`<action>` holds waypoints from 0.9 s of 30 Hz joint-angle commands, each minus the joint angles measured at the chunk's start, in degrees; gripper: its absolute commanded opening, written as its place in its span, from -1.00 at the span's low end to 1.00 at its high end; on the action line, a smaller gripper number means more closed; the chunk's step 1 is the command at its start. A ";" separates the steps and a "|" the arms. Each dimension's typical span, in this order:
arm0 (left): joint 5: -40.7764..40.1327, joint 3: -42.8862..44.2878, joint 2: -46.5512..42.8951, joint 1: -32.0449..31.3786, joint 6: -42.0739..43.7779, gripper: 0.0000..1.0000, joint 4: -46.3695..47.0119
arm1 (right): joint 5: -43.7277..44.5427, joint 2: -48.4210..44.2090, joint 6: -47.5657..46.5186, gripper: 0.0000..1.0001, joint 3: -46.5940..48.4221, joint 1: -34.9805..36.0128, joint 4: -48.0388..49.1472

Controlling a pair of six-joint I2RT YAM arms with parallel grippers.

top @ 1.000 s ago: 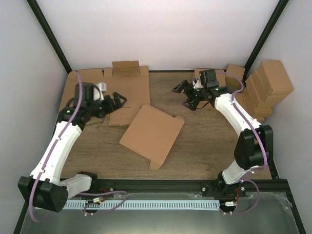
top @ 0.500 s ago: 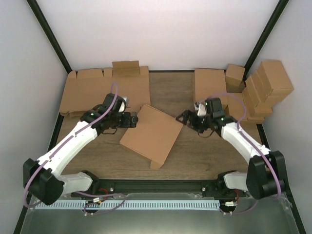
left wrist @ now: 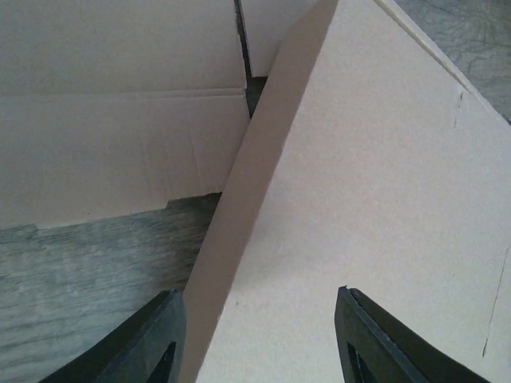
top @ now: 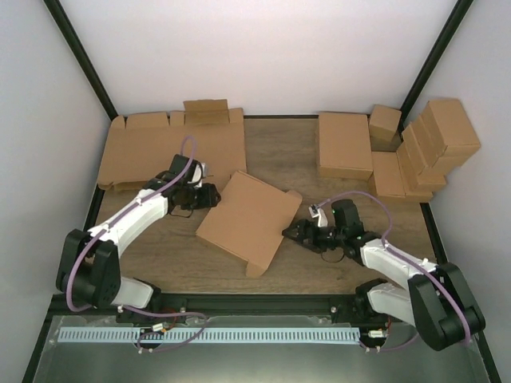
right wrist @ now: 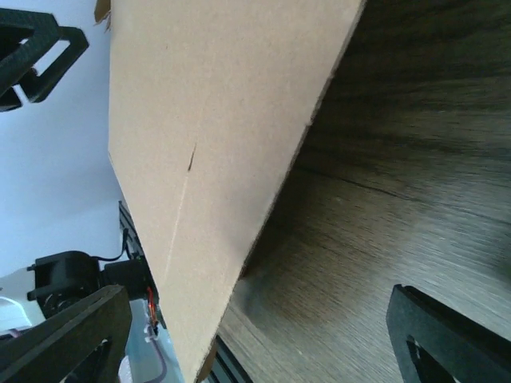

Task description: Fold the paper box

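Observation:
The paper box (top: pixel 249 221) lies in the middle of the table as a wide, shallow brown cardboard shape, turned at an angle. My left gripper (top: pixel 209 195) is at its upper left edge. In the left wrist view the box's side wall and top panel (left wrist: pixel 359 199) fill the gap of the left gripper (left wrist: pixel 259 335), whose fingers stand partly apart, astride that edge. My right gripper (top: pixel 294 231) is low at the box's right edge. In the right wrist view the box (right wrist: pixel 215 120) reaches in between the wide-open fingers of the right gripper (right wrist: pixel 259 335).
Flat cardboard blanks (top: pixel 160 148) are piled at the back left. Finished brown boxes (top: pixel 435 140) are stacked at the back right, with a flatter one (top: pixel 345 144) beside them. A black frame rail (top: pixel 263 303) runs along the near edge.
Both arms swung in from the back to the box. The left gripper reached its left edge and narrowed. The right gripper dropped low to the box's right edge.

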 commanded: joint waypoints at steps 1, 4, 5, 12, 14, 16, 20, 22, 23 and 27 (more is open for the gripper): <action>4.19 -1.39 1.93 1.66 0.97 0.04 5.62 | -1.25 3.76 3.99 0.74 -0.78 2.51 13.32; 6.17 -2.84 3.80 3.39 0.99 -0.09 6.69 | -0.74 7.44 4.76 0.62 -0.01 4.22 16.90; 6.99 -3.38 4.34 3.92 0.97 -0.10 7.13 | -0.55 8.56 4.94 0.58 0.57 4.86 17.85; 9.01 -5.84 4.86 4.64 1.53 -0.18 8.26 | 0.87 12.76 6.28 0.18 1.30 6.69 22.17; 9.69 -6.28 5.42 4.62 1.34 -0.26 8.16 | 0.35 13.66 6.38 0.04 1.55 6.76 23.03; 10.19 -6.75 6.08 4.64 0.95 -0.34 8.01 | -0.19 14.34 5.77 -0.06 2.15 6.77 22.79; 11.38 -8.36 6.39 4.56 0.05 -0.45 8.32 | -0.14 14.03 4.71 -0.29 2.70 6.71 20.76; 12.87 -9.09 6.23 4.30 -0.65 -0.49 8.71 | 0.62 12.05 3.98 -0.36 2.69 6.79 18.12; 13.55 -9.41 6.12 4.01 -1.03 -0.50 8.69 | 1.38 10.69 3.54 -0.38 2.77 6.78 16.42; 15.14 -10.45 5.12 1.24 -3.42 -0.51 8.97 | 4.17 4.72 0.88 -0.53 3.87 6.75 8.82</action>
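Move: The box's left edge lies some 5 cm below the left hand, about 1 cm back from it, level left to right. The flat cardboard sheet is centred roughly 15 cm ahead and 11 cm left of that hand, 11 cm lower. The box's right edge lies about 3 cm to the right hand's left, 1 cm ahead and 1 cm below. From the right hand, the box's rounded flap is 10 cm ahead and 2 cm right, its near tab 10 cm back and 8 cm left, both about 2 cm lower. Sinking nearly 5 cm onto the box's left edge, the left hand narrows its half-open fingers astride it, one outside the wall and one over the top panel, tips swinging back and right about 10 degrees. Meanwhile the right hand slides some 3.5 cm left to the right edge and closes from almost wide open to about a quarter, one finger over the panel and one under its edge, rising about 1 cm at the end. ##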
